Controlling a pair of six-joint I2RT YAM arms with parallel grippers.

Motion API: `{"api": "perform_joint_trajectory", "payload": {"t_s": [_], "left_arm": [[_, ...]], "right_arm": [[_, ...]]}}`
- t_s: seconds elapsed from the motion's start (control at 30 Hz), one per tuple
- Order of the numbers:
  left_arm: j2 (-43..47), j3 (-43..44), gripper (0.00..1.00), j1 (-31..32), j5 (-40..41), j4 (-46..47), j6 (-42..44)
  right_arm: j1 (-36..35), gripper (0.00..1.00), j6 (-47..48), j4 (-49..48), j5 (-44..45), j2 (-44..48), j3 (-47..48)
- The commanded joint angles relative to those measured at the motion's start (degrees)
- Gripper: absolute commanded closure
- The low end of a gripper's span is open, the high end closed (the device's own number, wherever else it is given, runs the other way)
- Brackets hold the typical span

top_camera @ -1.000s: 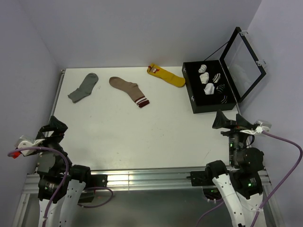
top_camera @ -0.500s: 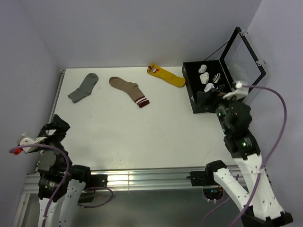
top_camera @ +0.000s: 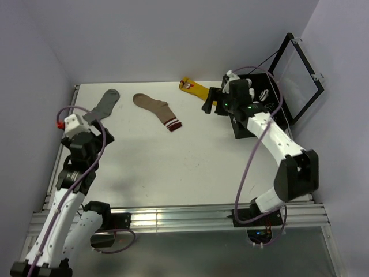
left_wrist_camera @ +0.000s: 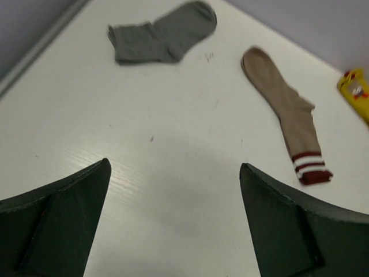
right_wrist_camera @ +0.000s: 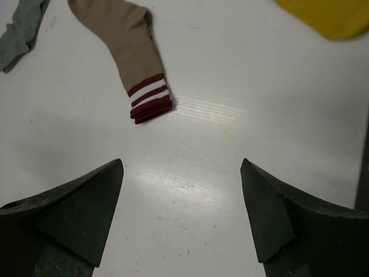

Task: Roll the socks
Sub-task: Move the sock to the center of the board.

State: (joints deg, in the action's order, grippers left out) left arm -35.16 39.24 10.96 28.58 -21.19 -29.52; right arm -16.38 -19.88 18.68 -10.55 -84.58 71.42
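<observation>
The tan-brown sock lies flat at the far middle of the table, its red and white striped cuff toward the near side. It also shows in the left wrist view and the right wrist view. My left gripper hovers open over bare table to the sock's left and nearer. My right gripper hangs open to the sock's right, beside the black box, over bare table. Nothing is between either pair of fingers.
A grey sock lies at the far left and a yellow sock at the far middle right. An open black box with several rolled socks inside stands at the right, lid up. Walls close off the left, far and right sides.
Both arms have come down from near the table's front edge and reached out over it. The right arm swung left to beside the box; the left arm moved toward the grey sock.
</observation>
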Motion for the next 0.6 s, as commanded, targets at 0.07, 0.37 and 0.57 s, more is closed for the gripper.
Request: {"api": "perform_joint_trajectory", "payload": {"t_s": [0.07,0.37,0.57], "left_arm": [[-9.75,3.65,0.01,-0.67,-13.01,-0.79,-2.03],[-10.98,2.77,0.01,-3.23,-13.28,-1.05,-0.54],[-11.51,2.86,0.00,-3.23,-14.25,-0.69,-0.45]], "right_arm": [[-5.76,0.22,5.45,-1.54,-2.82,-13.92,11.10],[-13.23,0.36,10.47,-1.89,-1.14,-35.54,26.74],[-15.26,0.37,10.48,1.89,-2.02,-44.96,36.15]]}}
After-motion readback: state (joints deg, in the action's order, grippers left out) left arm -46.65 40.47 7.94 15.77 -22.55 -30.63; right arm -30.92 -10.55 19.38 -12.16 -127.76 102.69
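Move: The striped cuff of the brown sock lies about 7 cm ahead of the right gripper, some 19 cm to its left and roughly 20 cm below; from the left gripper that cuff is about 20 cm ahead, 28 cm right and 22 cm lower. Near the right hand's way, at table level, the yellow sock lies about 23 cm ahead and 4 cm left of the right gripper, the black box some 17 cm ahead and 22 cm right. Sweep the right gripper left and down, about 17 cm across and 14 cm lower, easing forward too, to bring it close over the brown sock's striped cuff; turn it some 20 degrees counter-clockwise and partly narrow the still-open fingers on the way. Sink the empty left gripper a little as well, drifting right and tipping down, then hold it there. ##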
